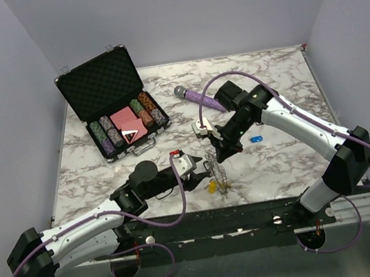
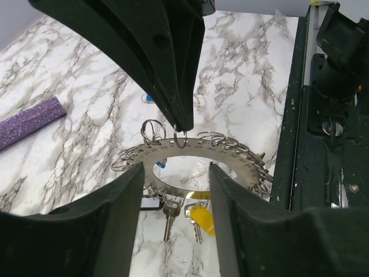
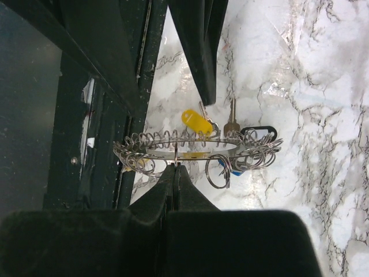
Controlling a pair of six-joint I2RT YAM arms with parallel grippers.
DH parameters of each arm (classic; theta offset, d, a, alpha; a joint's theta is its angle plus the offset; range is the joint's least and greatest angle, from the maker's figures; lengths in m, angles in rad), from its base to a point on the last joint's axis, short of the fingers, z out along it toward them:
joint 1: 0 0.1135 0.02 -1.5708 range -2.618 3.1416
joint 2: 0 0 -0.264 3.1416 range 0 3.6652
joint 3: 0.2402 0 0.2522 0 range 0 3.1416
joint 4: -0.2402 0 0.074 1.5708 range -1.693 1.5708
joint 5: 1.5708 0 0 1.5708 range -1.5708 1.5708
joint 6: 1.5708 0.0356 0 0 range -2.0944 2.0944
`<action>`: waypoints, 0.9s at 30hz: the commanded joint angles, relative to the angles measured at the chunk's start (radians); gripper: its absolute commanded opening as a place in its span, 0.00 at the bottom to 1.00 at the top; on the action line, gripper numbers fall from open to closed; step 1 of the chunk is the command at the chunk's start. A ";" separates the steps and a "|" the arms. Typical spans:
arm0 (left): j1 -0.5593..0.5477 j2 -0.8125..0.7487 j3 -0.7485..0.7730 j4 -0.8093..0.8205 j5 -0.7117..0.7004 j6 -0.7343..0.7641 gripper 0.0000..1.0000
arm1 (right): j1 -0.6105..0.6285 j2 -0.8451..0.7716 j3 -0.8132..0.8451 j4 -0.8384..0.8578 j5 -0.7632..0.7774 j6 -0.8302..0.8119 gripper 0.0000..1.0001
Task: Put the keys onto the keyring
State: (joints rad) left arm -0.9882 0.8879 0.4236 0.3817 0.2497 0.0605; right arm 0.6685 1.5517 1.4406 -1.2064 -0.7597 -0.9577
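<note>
The keyring (image 1: 217,173) is a flat silvery disc with many small wire loops round its edge, hanging above the table's front edge. My right gripper (image 1: 217,155) is shut on one loop (image 3: 175,157) at the rim of the keyring (image 3: 190,151). Under the keyring (image 2: 230,157) hang a yellow-capped key (image 2: 202,221), a plain metal key (image 2: 169,216) and a black tag (image 3: 254,134). My left gripper (image 2: 176,174) is open, its fingers (image 2: 109,231) either side of the hanging keys and holding nothing. A blue key (image 1: 256,139) lies on the table.
An open black case (image 1: 93,82) of poker chips stands at the back left. A purple microphone (image 1: 200,98) lies at the back centre, behind the right arm. The table's dark front rail (image 2: 323,144) runs just beside the keyring.
</note>
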 commanded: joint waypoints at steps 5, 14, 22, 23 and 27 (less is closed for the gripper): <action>0.002 0.131 0.043 0.169 0.075 0.052 0.43 | 0.008 0.011 0.029 -0.015 -0.023 0.011 0.00; 0.002 0.195 0.055 0.227 0.108 0.019 0.29 | 0.009 0.011 0.026 -0.015 -0.038 0.008 0.00; 0.002 0.212 0.057 0.223 0.108 0.015 0.21 | 0.009 0.008 0.021 -0.015 -0.050 0.007 0.00; 0.002 0.213 0.060 0.221 0.108 0.015 0.21 | 0.008 0.008 0.021 -0.015 -0.052 0.008 0.00; 0.002 0.217 0.064 0.209 0.108 0.015 0.17 | 0.009 0.007 0.023 -0.015 -0.061 0.005 0.00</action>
State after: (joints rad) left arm -0.9874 1.0946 0.4541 0.5823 0.3233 0.0811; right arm 0.6689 1.5585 1.4406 -1.2163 -0.7719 -0.9581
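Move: The small split ring I aim for is in my right fingertips, about 3 cm to the right of my left hand, 1 cm ahead and 1 cm lower; from my right hand it lies about 1 cm below. Another split ring stands some 2 cm farther out than it. The keyring plate hangs about 6 cm below it. The yellow key tag is roughly 13 cm under my left hand, 1 cm back and 2 cm right of it. I bring my left hand about 3 cm to the right, half a centimetre or so lower and farther out, up to my right fingertips, closing its fingers steadily from just over half open to nearly shut so the tips pinch the held split ring. My right hand stays in place and keeps its shut grip on that ring. ##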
